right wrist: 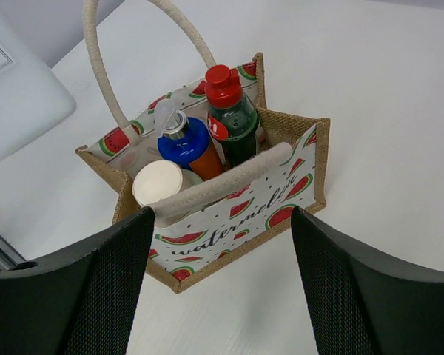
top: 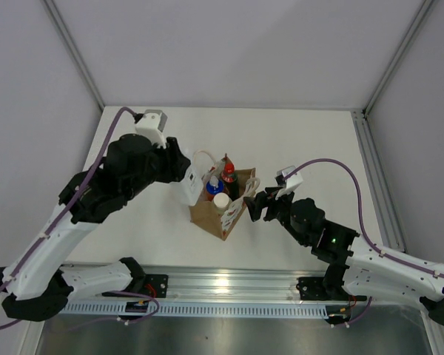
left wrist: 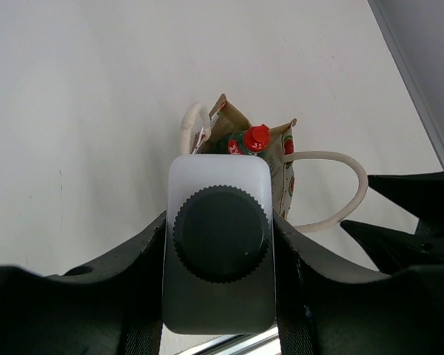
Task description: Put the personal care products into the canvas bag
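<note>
The canvas bag (top: pixel 226 216) stands mid-table, brown with a watermelon print (right wrist: pixel 229 214). Inside it stand the dark bottle with red cap (right wrist: pixel 228 118), the blue and orange bottle with clear top (right wrist: pixel 191 148) and the bottle with cream cap (right wrist: pixel 157 183). My left gripper (top: pixel 190 181) is shut on the white bottle with black cap (left wrist: pixel 220 233) and holds it just left of the bag's far-left rim, above the table. My right gripper (top: pixel 254 204) is open and empty, right beside the bag's right wall; in its wrist view the fingers (right wrist: pixel 96 281) straddle the bag's printed side.
One cream rope handle (left wrist: pixel 333 185) hangs out over the table on the bag's right side; the other (right wrist: pixel 96 59) arches up on the left. A metal rail (top: pixel 229 285) runs along the table's near edge. Grey walls stand at the back and sides.
</note>
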{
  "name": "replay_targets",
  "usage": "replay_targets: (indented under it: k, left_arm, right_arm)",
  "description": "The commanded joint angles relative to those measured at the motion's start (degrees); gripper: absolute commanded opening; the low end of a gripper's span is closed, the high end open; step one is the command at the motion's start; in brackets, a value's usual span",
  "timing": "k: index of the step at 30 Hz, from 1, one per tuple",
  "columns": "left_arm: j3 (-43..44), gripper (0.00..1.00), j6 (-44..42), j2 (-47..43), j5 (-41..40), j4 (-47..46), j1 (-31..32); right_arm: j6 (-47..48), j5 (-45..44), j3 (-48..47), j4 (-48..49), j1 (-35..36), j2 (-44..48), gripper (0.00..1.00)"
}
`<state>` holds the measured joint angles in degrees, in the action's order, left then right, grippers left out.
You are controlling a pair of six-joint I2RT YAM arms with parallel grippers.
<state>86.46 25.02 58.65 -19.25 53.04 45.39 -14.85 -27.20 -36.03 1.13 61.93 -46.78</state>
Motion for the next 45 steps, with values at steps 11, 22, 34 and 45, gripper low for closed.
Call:
replay_targets:
  k: [11,22,34,45]
  left_arm:
    - [5.92,0.0,-4.1,13.05,3.07,-19.19,5.59]
    - [6.97,0.01,-4.71,19.83,5.45,-25.97,7.26]
    - [2.4,0.01,-5.85,22.73,1.5,-28.78,7.44]
    - [-1.28,0.01,-7.61,21.68,-2.38,-31.41,7.44]
  right_arm:
    - [0.7,-2.24,-1.94,1.16,0.21,0.64,0.78]
    - [0.61,-2.07,-2.03,0.9,0.21,1.26,0.78]
    - [0.52,-1.89,-1.94,0.81,0.21,1.96,0.78]
    - [0.53,-2.15,-1.94,0.98,0.21,1.79,0.78]
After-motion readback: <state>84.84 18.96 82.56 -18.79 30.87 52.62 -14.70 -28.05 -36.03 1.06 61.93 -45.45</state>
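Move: Up high, the left hand still holds the white bottle; the free spot in the canvas bag, on its right side, lies about 8 cm ahead, 14 cm to the right and 28 cm below. From that hand, the red-capped bottle stands in the bag some 7 cm ahead and 12 right, the blue pump bottle 5 ahead and 9 right, the white-capped bottle 2 ahead and 11 right. From the idle right hand the spot is roughly 11 cm ahead, 6 left, 18 down. Swinging the upright white bottle right by about 15 cm, the left arm carries it over the canvas bag while easing some 7 cm forward and 7 cm down, turning the hand roughly 10 degrees clockwise. The rightward sweep then stops and the hand sinks slowly, still edging forward, to feed the bottle's lower end into the bag's right side; the fingers keep their hold. ##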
